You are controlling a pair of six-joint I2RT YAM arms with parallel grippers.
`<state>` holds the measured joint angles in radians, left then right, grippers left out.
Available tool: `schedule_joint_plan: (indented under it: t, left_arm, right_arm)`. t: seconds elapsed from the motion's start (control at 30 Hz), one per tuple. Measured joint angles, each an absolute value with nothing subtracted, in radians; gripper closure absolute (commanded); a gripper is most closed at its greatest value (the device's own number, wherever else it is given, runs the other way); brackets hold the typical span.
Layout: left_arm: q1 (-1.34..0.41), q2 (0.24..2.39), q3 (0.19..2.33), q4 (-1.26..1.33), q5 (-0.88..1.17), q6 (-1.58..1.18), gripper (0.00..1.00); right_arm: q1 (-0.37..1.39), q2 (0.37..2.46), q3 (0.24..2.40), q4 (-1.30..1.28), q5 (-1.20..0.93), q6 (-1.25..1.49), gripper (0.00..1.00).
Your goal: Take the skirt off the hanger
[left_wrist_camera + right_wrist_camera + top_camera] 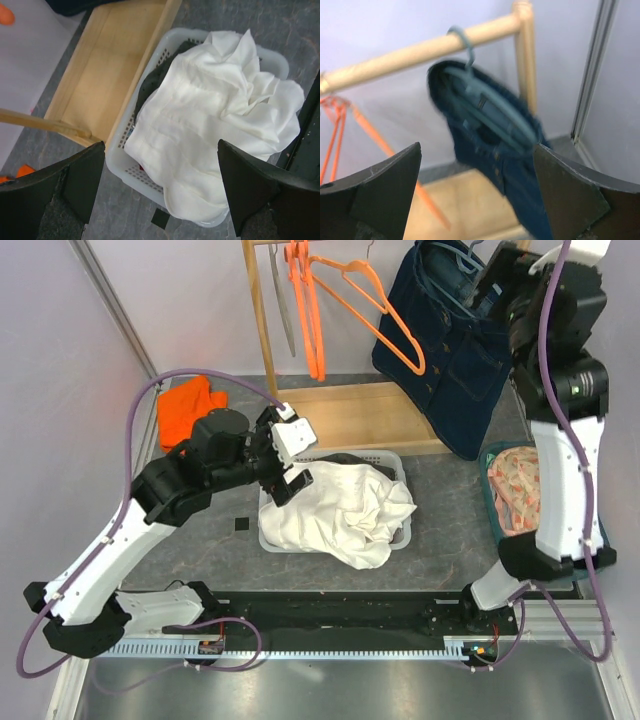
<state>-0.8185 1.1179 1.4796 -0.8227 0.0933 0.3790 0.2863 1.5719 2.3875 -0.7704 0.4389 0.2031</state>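
A dark blue denim skirt [445,350] hangs on a teal hanger [485,102] from the wooden rail [420,52] at the back right. In the right wrist view the skirt [515,170] is blurred and lies ahead between the fingers, apart from them. My right gripper [477,197] is open and empty, raised high near the skirt's top [495,285]. My left gripper [160,200] is open and empty, hovering over the back left corner of a white basket [150,175] that holds a white cloth [210,125].
Orange hangers [330,300] hang on the rail's left part. The rack's wooden base [350,415] lies behind the basket [272,538]. An orange cloth [190,405] lies at the back left. A teal bin [492,515] with a patterned garment [515,490] stands at the right.
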Motion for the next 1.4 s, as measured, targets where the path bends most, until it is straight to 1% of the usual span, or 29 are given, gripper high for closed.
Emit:
schedule_joint_plan:
  t: [0.1, 0.2, 0.3, 0.33, 0.4, 0.43, 0.5, 0.53, 0.6, 0.7, 0.73, 0.8, 0.9, 0.97, 1.0, 1.07, 1.1, 1.13, 1.17, 1.4]
  left_arm:
    - [-0.818, 1.121, 1.536, -0.839, 0.110, 0.381, 0.00]
    - [-0.818, 1.128, 1.568, -0.852, 0.102, 0.394, 0.00]
    - [-0.818, 1.138, 1.584, -0.862, 0.080, 0.410, 0.00]
    - [-0.818, 1.145, 1.591, -0.867, 0.074, 0.414, 0.00]
    - [-0.818, 1.158, 1.605, -0.868, 0.060, 0.421, 0.01]
    - [-0.818, 1.167, 1.612, -0.871, 0.055, 0.422, 0.00]
    - [-0.818, 1.184, 1.625, -0.870, 0.049, 0.425, 0.00]
    - [-0.818, 1.192, 1.628, -0.869, 0.044, 0.425, 0.00]
    - [-0.818, 1.205, 1.630, -0.869, 0.037, 0.425, 0.00]
    - [-0.818, 1.219, 1.630, -0.870, 0.029, 0.425, 0.00]
    - [-0.818, 1.222, 1.630, -0.870, 0.027, 0.425, 0.00]
    - [-0.818, 1.224, 1.630, -0.868, 0.025, 0.425, 0.00]
    - [-0.818, 1.224, 1.630, -0.866, 0.023, 0.425, 0.00]
    - [-0.817, 1.224, 1.630, -0.866, 0.023, 0.425, 0.00]
    - [-0.817, 1.224, 1.630, -0.866, 0.023, 0.425, 0.00]
    - [-0.815, 1.223, 1.629, -0.865, 0.023, 0.425, 0.00]
    - [-0.815, 1.222, 1.629, -0.865, 0.022, 0.425, 0.00]
    - [-0.815, 1.220, 1.628, -0.864, 0.021, 0.425, 0.00]
    - [-0.815, 1.216, 1.622, -0.860, 0.015, 0.425, 0.00]
    - [-0.815, 1.196, 1.581, -0.859, -0.003, 0.425, 0.00]
  right_arm:
    - [0.142, 1.674, 2.440, -0.692, 0.350, 0.197, 0.03]
    - [0.066, 1.746, 2.422, -0.627, 0.279, 0.180, 0.07]
    - [0.054, 1.809, 2.423, -0.582, 0.238, 0.141, 0.12]
    - [0.053, 1.830, 2.424, -0.569, 0.217, 0.126, 0.15]
    - [0.051, 1.863, 2.424, -0.550, 0.165, 0.107, 0.17]
    - [0.047, 1.876, 2.424, -0.543, 0.134, 0.102, 0.22]
    - [0.038, 1.891, 2.423, -0.528, 0.096, 0.096, 0.26]
    - [0.034, 1.893, 2.416, -0.520, 0.076, 0.095, 0.32]
    - [0.027, 1.892, 2.391, -0.498, 0.041, 0.091, 0.35]
    - [0.020, 1.881, 2.325, -0.452, -0.016, 0.102, 0.44]
    - [0.020, 1.878, 2.307, -0.445, -0.035, 0.109, 0.50]
    - [0.022, 1.873, 2.264, -0.419, -0.078, 0.128, 0.55]
    - [0.035, 1.871, 2.231, -0.404, -0.110, 0.154, 0.59]
    - [0.050, 1.871, 2.227, -0.402, -0.109, 0.157, 0.66]
    - [0.058, 1.871, 2.227, -0.402, -0.108, 0.160, 0.77]
    - [0.071, 1.871, 2.236, -0.407, -0.106, 0.169, 0.87]
    - [0.075, 1.874, 2.246, -0.409, -0.104, 0.176, 0.96]
    - [0.079, 1.879, 2.259, -0.418, -0.104, 0.184, 0.99]
    - [0.084, 1.882, 2.269, -0.426, -0.104, 0.196, 1.00]
    - [0.090, 1.879, 2.267, -0.403, -0.069, 0.226, 1.00]
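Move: The grey-blue hanger inside the skirt's waist is about 17 cm ahead of the right hand, 3 cm to its right and 7 cm lower, still hooked on the rod. The rack's right post stands some 10 cm to the right of that hanger, and the lone empty orange hanger about 20 cm to the left of it at much the same height. From the left hand the skirt's hanger is roughly 34 cm ahead, 41 cm to the right and 15 cm higher. The open right hand reaches about 16 cm forward while sinking some 10 cm, veering right at first to come between the rack post and the skirt's hanger, then sweeping back left as the wrist turns about 20 degrees counter-clockwise and the fingers close to pinch the hanger's near arm at the skirt's waist, with a slight lift at the end. The left hand, still empty and wide open, eases a couple of centimetres forward over the white cloth in the basket. ##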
